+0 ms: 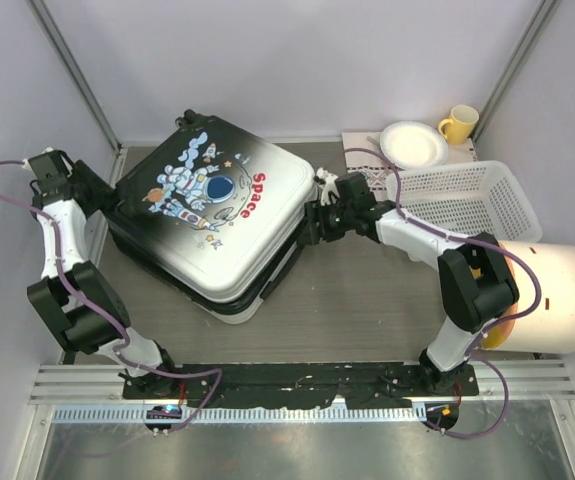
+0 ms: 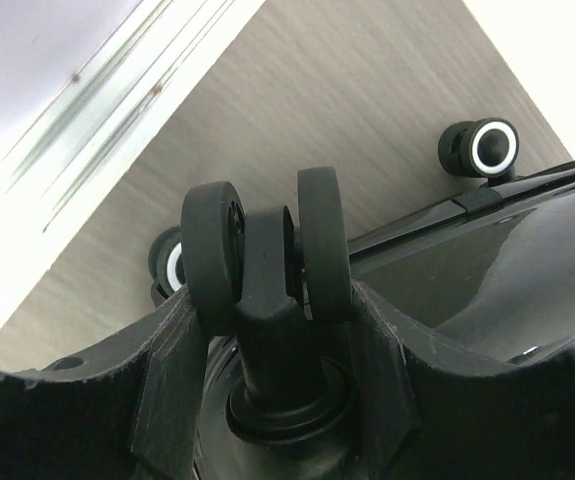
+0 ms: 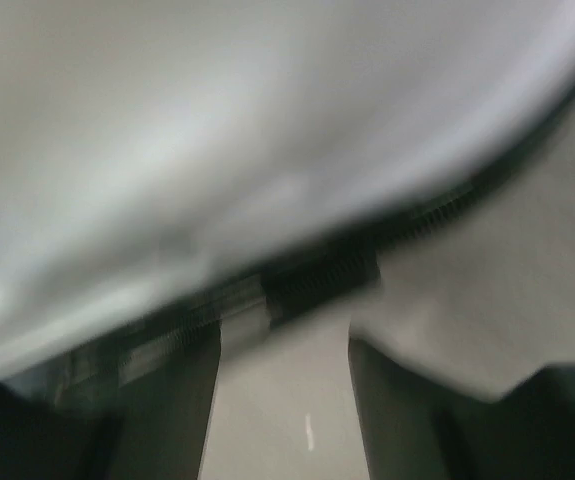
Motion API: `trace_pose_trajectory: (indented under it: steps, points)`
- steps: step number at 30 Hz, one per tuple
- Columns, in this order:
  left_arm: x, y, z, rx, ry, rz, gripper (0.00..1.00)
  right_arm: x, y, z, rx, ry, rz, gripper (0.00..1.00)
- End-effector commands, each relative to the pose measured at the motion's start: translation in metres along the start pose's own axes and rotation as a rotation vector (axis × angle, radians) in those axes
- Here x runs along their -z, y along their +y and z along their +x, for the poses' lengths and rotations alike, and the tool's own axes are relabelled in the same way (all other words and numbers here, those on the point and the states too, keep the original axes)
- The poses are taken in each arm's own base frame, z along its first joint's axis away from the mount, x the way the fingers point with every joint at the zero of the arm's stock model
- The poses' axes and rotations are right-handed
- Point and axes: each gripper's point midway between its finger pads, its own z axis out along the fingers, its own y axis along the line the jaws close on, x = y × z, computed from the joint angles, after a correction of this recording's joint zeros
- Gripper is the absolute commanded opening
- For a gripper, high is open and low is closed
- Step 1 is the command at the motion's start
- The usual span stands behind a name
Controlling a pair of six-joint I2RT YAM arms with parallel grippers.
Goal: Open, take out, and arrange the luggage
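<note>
The luggage (image 1: 217, 215) lies flat and closed on the grey table, astronaut print up. My left gripper (image 1: 109, 202) is at its front left corner. In the left wrist view the left gripper (image 2: 267, 335) clasps the stem of a black twin wheel (image 2: 267, 235), with its fingers (image 2: 172, 350) pressed on either side. My right gripper (image 1: 313, 224) sits at the luggage's right edge. In the blurred right wrist view the right gripper (image 3: 282, 350) is open just below the dark zipper (image 3: 322, 275), and bare table shows between its fingers (image 3: 157, 400).
A white slatted basket (image 1: 467, 200) stands right of the right arm. Behind it are a white plate (image 1: 413, 143) and a yellow cup (image 1: 458, 123). A large white cylinder (image 1: 557, 297) lies at the right edge. Two more luggage wheels (image 2: 489, 148) show near the wall.
</note>
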Motion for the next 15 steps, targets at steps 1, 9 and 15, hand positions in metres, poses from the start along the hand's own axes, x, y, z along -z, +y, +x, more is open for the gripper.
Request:
trace_pose_trajectory:
  steps: [1, 9, 15]
  points:
    - [0.038, 0.021, 0.085, 0.02, 0.273, -0.09, 0.0, -0.014, 0.024, -0.017, -0.041, -0.05, -0.019, 0.6]
    - [0.066, 0.021, 0.115, 0.139, 0.318, -0.104, 0.0, -0.07, 0.018, -0.098, 0.0, -0.248, -0.039, 0.61]
    - [0.072, 0.007, 0.126, 0.268, 0.342, -0.017, 0.0, -0.108, 0.026, -0.187, 0.126, -0.401, -0.078, 0.61]
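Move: My left hand still has the near upper wheel of the luggage; the luggage's middle lies about 27 cm to its right, level with it fore and aft and some 6 cm lower. The far upper wheel is about 20 cm right and 20 cm ahead. From my right hand, at the right end, the luggage's middle is about 24 cm left and 5 cm ahead. The white plate sits some 26 cm right and 20 cm ahead of it. Keeping hold of the wheel, my left hand draws it back about 7 cm and turns nearly 20 degrees counter-clockwise. My right hand, fingers staying open, first dips some 3 cm with a small shift left and back, then sweeps forward about 10 cm and a bit left, its finger bearing on the right end by the side handle to help swing the luggage round. ##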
